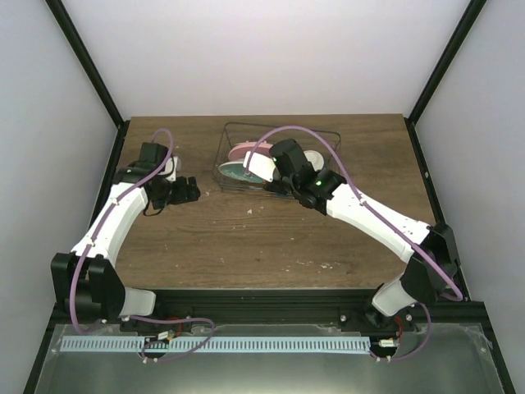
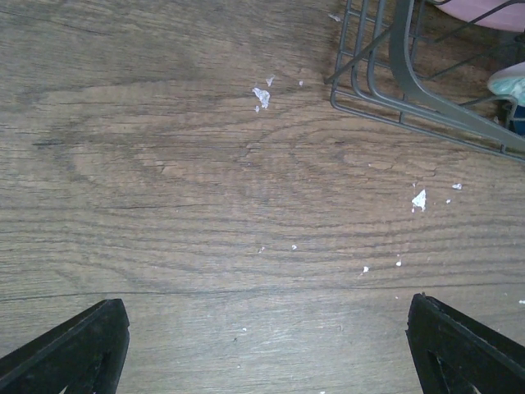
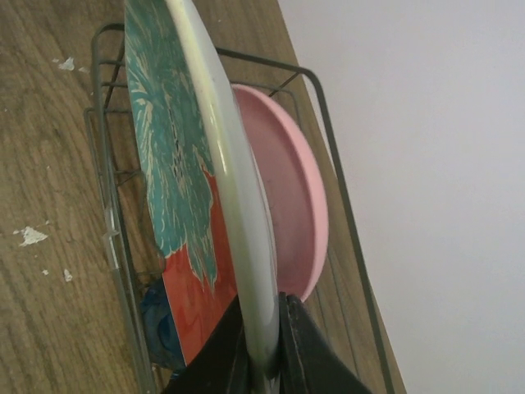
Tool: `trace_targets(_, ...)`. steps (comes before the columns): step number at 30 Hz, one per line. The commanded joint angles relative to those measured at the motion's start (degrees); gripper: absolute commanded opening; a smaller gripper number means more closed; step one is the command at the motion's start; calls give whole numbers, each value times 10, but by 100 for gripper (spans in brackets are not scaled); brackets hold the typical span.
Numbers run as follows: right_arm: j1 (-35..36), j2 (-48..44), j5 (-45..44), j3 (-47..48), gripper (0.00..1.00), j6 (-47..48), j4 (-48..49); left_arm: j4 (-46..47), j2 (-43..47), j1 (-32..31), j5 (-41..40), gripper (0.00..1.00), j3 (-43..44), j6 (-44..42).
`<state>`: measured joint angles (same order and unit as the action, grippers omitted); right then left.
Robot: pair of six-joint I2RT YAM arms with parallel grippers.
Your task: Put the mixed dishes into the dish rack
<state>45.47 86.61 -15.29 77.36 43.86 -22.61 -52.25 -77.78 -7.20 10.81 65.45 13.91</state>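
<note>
The dish rack (image 1: 328,135), a dark wire basket, stands at the back middle of the table. A pink plate (image 3: 291,189) stands on edge inside it. My right gripper (image 3: 262,308) is shut on the cream rim of a plate (image 3: 176,164) with a teal and orange-red patterned side. It holds that plate upright over the rack (image 3: 102,164), close against the pink one. A dark blue mug (image 3: 156,324) shows low in the rack. My left gripper (image 2: 264,305) is open above bare wood left of the rack's corner (image 2: 394,74), holding nothing. In the top view the right gripper (image 1: 267,176) is at the rack's front left and the left gripper (image 1: 190,190) is further left.
White crumbs (image 2: 261,97) lie scattered on the wooden table (image 1: 246,246). Black frame posts (image 1: 90,66) and white walls close in the sides and back. The right arm (image 1: 369,213) reaches diagonally across the right half of the table.
</note>
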Motion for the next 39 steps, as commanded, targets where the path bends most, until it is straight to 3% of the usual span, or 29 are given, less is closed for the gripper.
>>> trace_targets(1,2,-9,-21,3,1,-9,61,7,-2,3,6,94,2,-1)
trace_targets(24,9,52,67,-42,3,-64,87,18,-16,3,12,94,39,7)
trace_targets(39,32,4,19,-6,65,-88,-4,27,-33,3,23,94,48,10)
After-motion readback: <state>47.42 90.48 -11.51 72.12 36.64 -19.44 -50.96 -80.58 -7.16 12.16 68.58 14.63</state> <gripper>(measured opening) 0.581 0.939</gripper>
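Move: The right hand holds the patterned plate by its rim over the rack. Its place, the rack's front-left end, is about 6 cm to the hand's left, roughly level fore-and-aft and some 15 cm lower. The pink plate stands about 6 cm ahead and 4 cm left, the blue mug below and 4 cm right, about 1 cm ahead, and the white bowl 5 cm ahead and 11 cm right. From the left hand, that rack end is about 12 cm right, 1 cm ahead and 5 cm down. Lower the right gripper about 7 cm, still pinching the patterned plate, to set it into the rack's front-left end before the pink plate. Tip the fingers slightly more downward and ease some 2.5 cm left near the bottom. Then open the fingers to a bit over half, draw back about 2 cm and begin to rise, keeping the plate between the parted fingers. ##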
